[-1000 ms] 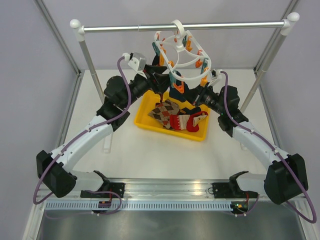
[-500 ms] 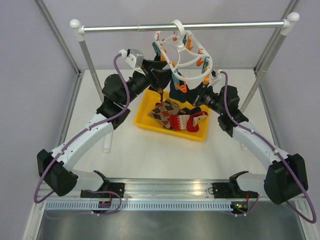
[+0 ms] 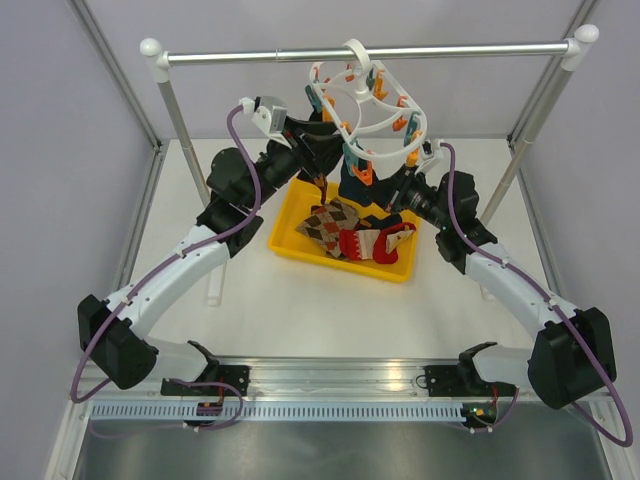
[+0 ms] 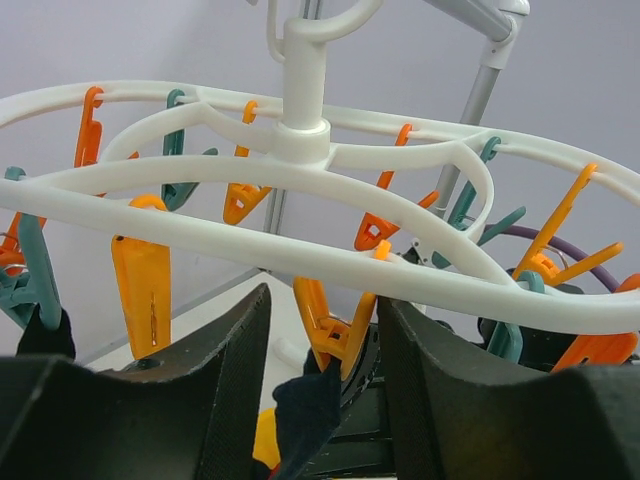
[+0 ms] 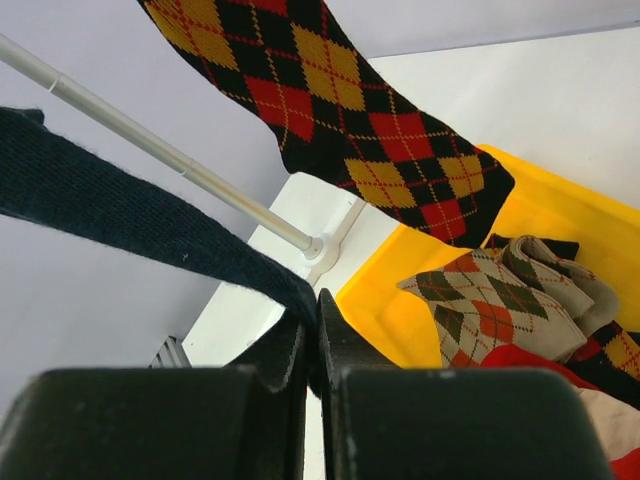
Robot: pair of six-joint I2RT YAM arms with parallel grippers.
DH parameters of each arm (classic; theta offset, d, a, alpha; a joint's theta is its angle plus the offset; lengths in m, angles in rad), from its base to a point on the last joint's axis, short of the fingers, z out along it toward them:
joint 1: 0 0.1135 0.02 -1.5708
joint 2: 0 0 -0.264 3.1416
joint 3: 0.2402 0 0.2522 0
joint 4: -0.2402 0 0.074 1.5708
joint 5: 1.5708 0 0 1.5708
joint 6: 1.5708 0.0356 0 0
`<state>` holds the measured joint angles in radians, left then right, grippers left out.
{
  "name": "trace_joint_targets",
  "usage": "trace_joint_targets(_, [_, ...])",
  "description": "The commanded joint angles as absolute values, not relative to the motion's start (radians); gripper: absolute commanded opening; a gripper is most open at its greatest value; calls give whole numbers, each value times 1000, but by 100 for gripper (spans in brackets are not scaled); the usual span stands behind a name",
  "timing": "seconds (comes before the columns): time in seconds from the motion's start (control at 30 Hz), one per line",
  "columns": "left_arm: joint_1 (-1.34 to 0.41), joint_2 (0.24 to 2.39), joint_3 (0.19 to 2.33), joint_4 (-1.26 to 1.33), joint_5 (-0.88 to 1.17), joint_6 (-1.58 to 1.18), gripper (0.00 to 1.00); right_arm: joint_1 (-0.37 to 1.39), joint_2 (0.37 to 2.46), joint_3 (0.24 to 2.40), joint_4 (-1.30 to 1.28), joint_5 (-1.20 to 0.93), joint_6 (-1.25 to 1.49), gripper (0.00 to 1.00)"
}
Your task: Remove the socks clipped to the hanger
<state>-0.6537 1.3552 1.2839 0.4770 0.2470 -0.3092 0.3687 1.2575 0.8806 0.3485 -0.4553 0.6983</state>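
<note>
The white hanger [image 3: 368, 108] with orange and teal pegs hangs by its hook from the silver rail. It fills the left wrist view [image 4: 300, 180]. My left gripper [image 4: 322, 370] is open. Its fingers stand either side of an orange peg [image 4: 335, 330] that clips a dark navy sock [image 4: 305, 410]. In the top view the left gripper [image 3: 327, 152] is just under the hanger's left side. My right gripper [image 5: 318, 330] is shut on the lower end of a dark navy sock [image 5: 130, 215]. In the top view it [image 3: 392, 200] is below the hanger's right side. A red and yellow argyle sock [image 5: 330, 110] hangs beside it.
A yellow bin [image 3: 290, 232] stands on the white table under the hanger and holds several argyle and red socks [image 3: 355, 232]. It shows in the right wrist view [image 5: 420, 310] too. The silver rail [image 3: 250, 56] spans two posts at the back.
My left gripper has risen and moved closer under the hanger. The hanger has swung slightly. The right arm has stayed in place.
</note>
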Motion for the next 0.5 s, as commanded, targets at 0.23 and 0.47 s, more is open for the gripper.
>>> trace_joint_targets(0.23, [-649,1361,1313,552,288,-385,35,362,1226,917,350,-463,684,4])
trace_joint_targets(0.47, [-649,1358,1305,546,288,-394,11,361,1223,923,339,-450,681,4])
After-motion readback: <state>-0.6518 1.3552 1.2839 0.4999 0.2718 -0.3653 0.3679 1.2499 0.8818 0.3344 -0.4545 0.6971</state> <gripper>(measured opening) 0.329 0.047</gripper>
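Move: Between the left fingertips, about 1 cm ahead and 1 cm to the right, is the orange clip with the navy sock; along the hanger rim, an orange clip is some 6 cm ahead and 3 cm left, a teal clip 5 cm back and 3 cm right. The teal clip with the argyle sock is roughly 8 cm ahead and 6 cm left, all near fingertip height. From the right hand, the sock's clip lies about 3 cm ahead, 10 cm left and 17 cm up. Squeezing the orange clip's two handles together, the left fingers close from about half open to a third and settle there with gripper effort rising, while the hand stays almost in place at the rim, easing barely 1 cm up and back. The right hand stays still and shut, keeping its pinch on the lower part of the navy sock. ##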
